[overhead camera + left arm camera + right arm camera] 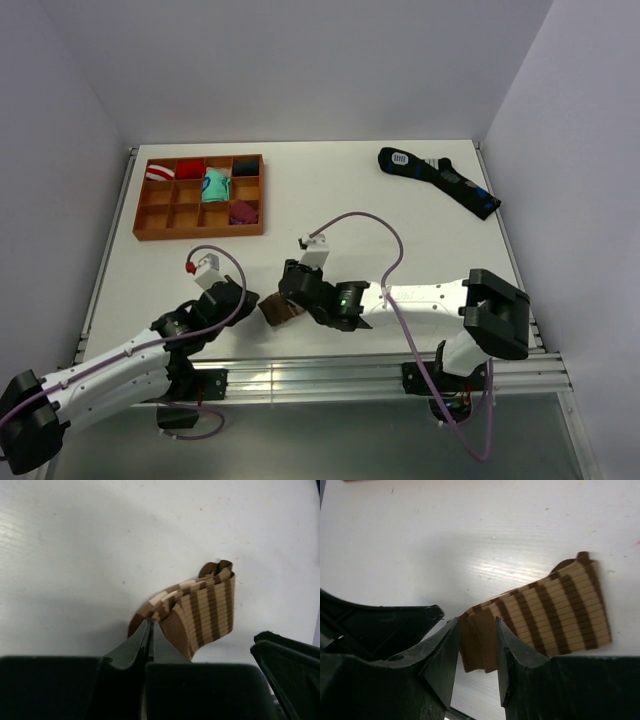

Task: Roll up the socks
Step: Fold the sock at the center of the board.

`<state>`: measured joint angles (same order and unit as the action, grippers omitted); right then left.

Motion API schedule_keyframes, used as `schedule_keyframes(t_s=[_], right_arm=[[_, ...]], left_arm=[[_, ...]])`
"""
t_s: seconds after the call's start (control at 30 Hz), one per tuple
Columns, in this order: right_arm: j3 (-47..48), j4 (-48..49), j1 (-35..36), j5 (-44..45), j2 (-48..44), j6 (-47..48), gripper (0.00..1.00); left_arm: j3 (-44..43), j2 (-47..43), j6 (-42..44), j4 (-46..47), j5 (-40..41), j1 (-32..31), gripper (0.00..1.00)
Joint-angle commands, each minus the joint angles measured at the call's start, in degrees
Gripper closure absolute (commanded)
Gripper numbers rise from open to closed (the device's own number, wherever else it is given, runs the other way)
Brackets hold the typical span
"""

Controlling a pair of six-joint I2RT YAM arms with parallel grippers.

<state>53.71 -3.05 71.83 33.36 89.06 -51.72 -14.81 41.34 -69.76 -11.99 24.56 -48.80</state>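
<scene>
A tan and brown striped sock [283,312] lies folded near the table's front edge, between my two grippers. In the left wrist view the sock [205,610] stands up in a fold, and my left gripper [149,624] is shut, its tips pinching the sock's brown edge. In the right wrist view my right gripper [477,635] is part open at the sock's [555,615] plain brown end, one finger on each side. In the top view the left gripper [258,305] is left of the sock and the right gripper [292,298] is right of it.
A dark sock with blue marks [440,180] lies at the back right. A wooden compartment tray [140,225] at the back left holds several rolled socks. The front rail [320,375] runs just behind the arm bases.
</scene>
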Motion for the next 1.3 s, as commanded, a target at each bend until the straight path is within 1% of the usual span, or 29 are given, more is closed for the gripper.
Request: schedule_keyframes(t_s=[0.0, 0.13, 0.27, 0.4, 0.57, 0.83, 1.27], right_arm=[[-1.7, -1.2, -1.5, 1.0, -2.8, 0.5, 0.59], [-2.1, 2.7, -1.1, -4.2, -1.3, 3.3, 0.62], [-0.2, 2.8, 1.1, -4.1, 3.8, 4.7, 0.6], [1.4, 2.8, 3.2, -3.6, 6.9, 5.0, 0.6], [3.8, 1.8, 4.5, -3.0, 10.6, 5.5, 0.6], [5.7, -1.1, 5.2, -0.5, 11.9, 5.5, 0.59], [6.8, -4.5, 5.3, 1.6, 14.4, 4.7, 0.6]], left_arm=[[-3.5, 0.8, 3.2, 0.2, -1.2, -0.2, 0.96], [-3.4, 3.7, 2.5, 2.2, -3.1, -0.2, 0.98], [-1.8, 2.0, 0.8, 1.6, -3.0, -0.2, 0.97], [-1.2, 0.3, 0.7, 0.5, -2.9, -0.2, 0.96], [0.1, 2.9, 0.1, 2.9, -3.6, -0.2, 0.96], [1.9, 8.2, -0.6, 8.5, -4.7, -0.2, 0.97], [1.5, 10.0, -0.4, 9.5, -4.8, -0.2, 0.97]])
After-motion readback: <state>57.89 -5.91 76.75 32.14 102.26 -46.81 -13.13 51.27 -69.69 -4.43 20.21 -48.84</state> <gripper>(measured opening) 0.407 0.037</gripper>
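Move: Some 9 cm below the right gripper lies the folded sock's cuff end, about 3 cm back and 2 cm to its left; the rest of the sock runs from there forward and to the right. The left gripper's closed tips hang about 6 cm to the right gripper's left, 2 cm nearer the bases and 5 cm lower. From the left gripper, the cuff is roughly 4 cm to the right, level in reach and 4 cm down. Sinking about 7.5 cm while drawing back 3.5 cm and ending 2 cm farther left, the right gripper comes down over the cuff, fingers still part open, left side dipping some 15 degrees with a slight counter-clockwise turn. The left gripper, still shut, bobs up, then drops about 3 cm net and edges right onto the sock's left edge. ##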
